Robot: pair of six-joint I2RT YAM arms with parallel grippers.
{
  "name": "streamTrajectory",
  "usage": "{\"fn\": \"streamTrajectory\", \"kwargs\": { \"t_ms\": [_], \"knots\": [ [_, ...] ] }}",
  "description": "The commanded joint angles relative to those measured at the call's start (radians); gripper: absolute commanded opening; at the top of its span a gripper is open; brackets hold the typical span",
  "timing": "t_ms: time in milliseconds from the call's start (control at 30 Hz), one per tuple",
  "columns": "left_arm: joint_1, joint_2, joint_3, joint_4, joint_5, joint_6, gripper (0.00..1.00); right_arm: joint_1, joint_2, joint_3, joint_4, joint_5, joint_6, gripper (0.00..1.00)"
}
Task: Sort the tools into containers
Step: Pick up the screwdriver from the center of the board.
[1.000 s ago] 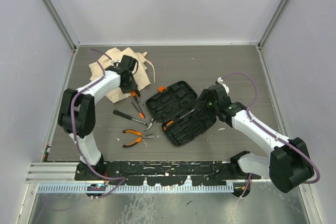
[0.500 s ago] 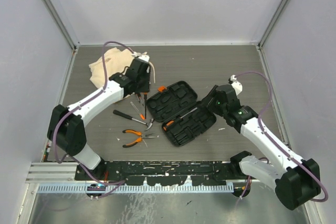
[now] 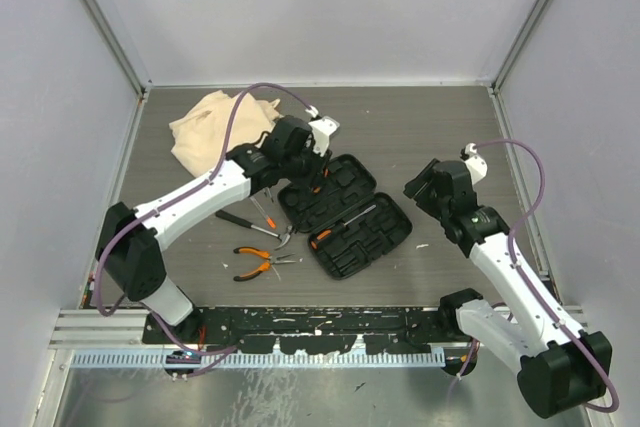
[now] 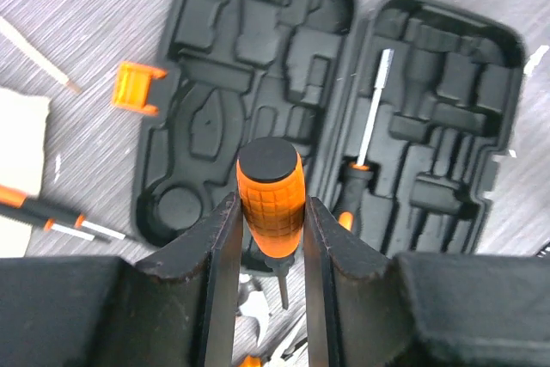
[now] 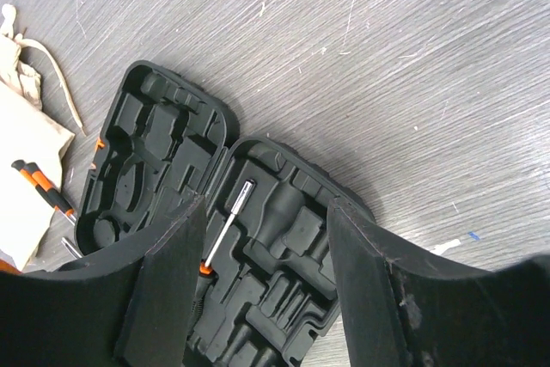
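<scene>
My left gripper (image 4: 270, 231) is shut on a screwdriver with an orange handle (image 4: 269, 198), its shaft pointing down. It hangs over the left half of the open black tool case (image 4: 258, 58). From above, the left gripper (image 3: 306, 161) sits over the case (image 3: 345, 213). One screwdriver (image 4: 369, 129) lies in the case's right half. My right gripper (image 5: 266, 209) is open and holds nothing, raised to the right of the case (image 5: 163, 152). On the table lie the hammer (image 3: 256, 226), pliers (image 3: 259, 262) and more screwdrivers (image 4: 53, 213). The beige cloth bag (image 3: 213, 127) lies at the back left.
The case's orange latch (image 4: 137, 88) sticks out at its left edge. The bag's drawstring (image 5: 60, 92) trails across the table near the case. Grey walls close in the table on three sides.
The left arm has swung right from the bag's edge to above the case, carrying the screwdriver. The right arm has pulled back to the right, off the case.
</scene>
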Motion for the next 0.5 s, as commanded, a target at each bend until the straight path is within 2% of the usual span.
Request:
{"fn": "streamTrajectory", "kwargs": {
  "t_ms": [0,267,467],
  "knots": [
    [-0.040,0.049,0.108,0.003,0.163,0.057,0.25,-0.013,-0.034,0.003,0.003,0.003,-0.003,0.63],
    [-0.124,0.223,0.318,-0.129,0.259,0.104,0.23,-0.033,-0.035,-0.103,0.055,-0.091,0.048,0.63],
    [-0.166,0.298,0.398,-0.183,0.279,0.142,0.23,-0.093,-0.036,-0.158,0.073,-0.162,0.070,0.63]
  ]
}}
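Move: The left hand, already holding a screwdriver by its orange handle, has the case's near half some 11 cm to its right and 6 cm back, about 16 cm below. The screwdriver lying in that half is roughly 5 cm right and 3 cm back; the case's far half is straight right-left in line and 5 cm ahead, all equally low. From the open right hand, the held screwdriver is about 20 cm left, 3 cm ahead and roughly level; the case's near half is 10 cm left, 3 cm back, 14 cm below. Keeping its grip on the orange-handled screwdriver, the left hand sweeps about 10 cm right and some 4 cm back, high over the open case towards its near half and the right gripper, turning some 20 degrees clockwise. The right hand, fingers still open and empty, first barely moves, then sinks about 5 cm and draws back slightly beside the case, its fingers tipping a little further down. ##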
